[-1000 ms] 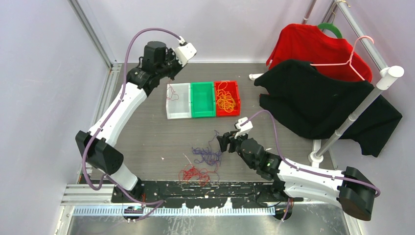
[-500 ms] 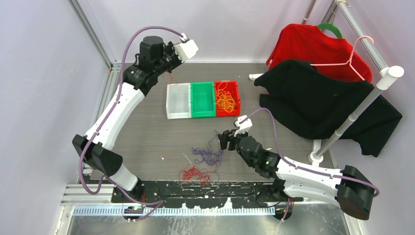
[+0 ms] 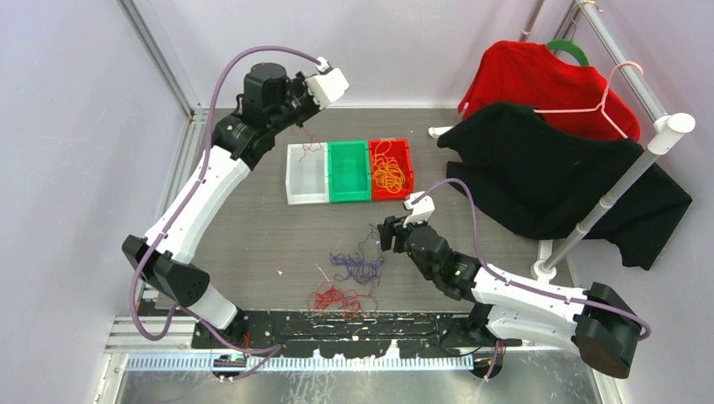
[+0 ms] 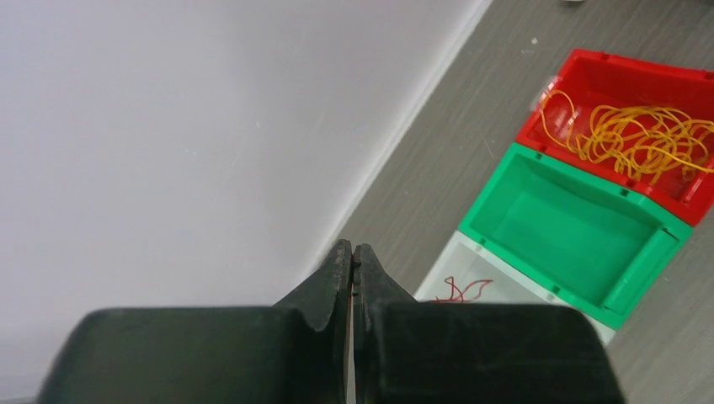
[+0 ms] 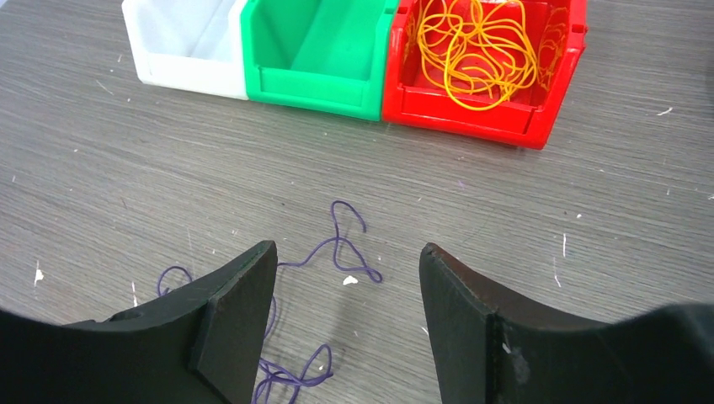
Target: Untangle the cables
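Observation:
A purple cable clump (image 3: 355,268) and a red cable clump (image 3: 337,297) lie on the table in front of the arms. Orange cables (image 3: 388,172) fill the red bin (image 3: 407,151). My left gripper (image 3: 290,118) hangs above the back of the white bin (image 3: 305,195), shut on a thin red cable (image 3: 305,141) that dangles into the bin. In the left wrist view its jaws (image 4: 354,248) are pressed together, with a red strand (image 4: 461,290) in the bin below. My right gripper (image 3: 386,236) stands open and empty just above a purple strand (image 5: 336,240).
An empty green bin (image 3: 349,195) sits between the white and red bins. A clothes rack (image 3: 615,189) with a black garment (image 3: 539,168) and a red one (image 3: 530,80) stands at the right. The back wall is close behind my left gripper.
My left gripper has risen, drawing the red strand up out of the white bin. My right gripper has crept slightly toward the bins, still open.

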{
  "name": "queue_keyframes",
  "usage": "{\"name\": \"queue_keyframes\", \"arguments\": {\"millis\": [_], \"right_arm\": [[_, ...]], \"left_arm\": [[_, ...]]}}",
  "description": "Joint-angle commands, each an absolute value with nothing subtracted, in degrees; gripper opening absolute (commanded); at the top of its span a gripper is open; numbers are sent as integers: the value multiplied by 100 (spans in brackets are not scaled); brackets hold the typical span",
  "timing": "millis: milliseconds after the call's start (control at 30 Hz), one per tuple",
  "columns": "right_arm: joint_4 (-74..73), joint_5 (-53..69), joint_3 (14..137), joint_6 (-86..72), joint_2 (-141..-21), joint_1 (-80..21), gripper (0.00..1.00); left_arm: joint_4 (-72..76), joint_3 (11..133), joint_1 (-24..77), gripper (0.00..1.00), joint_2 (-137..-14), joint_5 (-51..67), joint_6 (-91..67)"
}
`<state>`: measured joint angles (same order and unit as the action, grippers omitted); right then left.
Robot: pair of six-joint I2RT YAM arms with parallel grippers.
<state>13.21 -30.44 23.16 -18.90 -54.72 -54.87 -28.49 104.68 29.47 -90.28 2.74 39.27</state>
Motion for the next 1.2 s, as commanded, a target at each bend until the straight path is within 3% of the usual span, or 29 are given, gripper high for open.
{"name": "queue_keyframes", "arguments": {"millis": [0,333,767,1167], "right_arm": [[1357,-3252,2526,-1966,-5263,-5400,67],[1300,-3189,2541,-1891,-5093,-5211,67],[1385,-3072,2702,-1881,-5325,-4743,67],[1426,-2667,3924,-1880,-6948,-3155,67]], "left_arm": [[-2647,10100,2944,0,-8771,196,3584],[-2350,9350,2586,0,-9064,441,2830],[-1086,8371,2355,0,-9578,470,2980],[-1129,8550,2137,0,-10511,646,2804]]}}
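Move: The left gripper is shut on a red cable strand and carries it to the white box, whose middle lies about 5 cm ahead, 2 cm left and some 37 cm below; the green box adjoins it, 5 cm ahead and 8 cm right of the hand. From the empty right hand the red box is roughly 21 cm ahead, 2 cm right and 11 cm down, the green box as far ahead but 8 cm left, and the purple cable 5 cm back, 6 cm left, on the table. Lower the left gripper some 22 cm over the white box, easing about 5 cm forward and slightly left on the way, tipping the fingers down by some 20 degrees and keeping the red strand pinched. Meanwhile bring the open right gripper forward and right towards the red box, creeping first, then quickening, turning it clockwise without touching anything. ##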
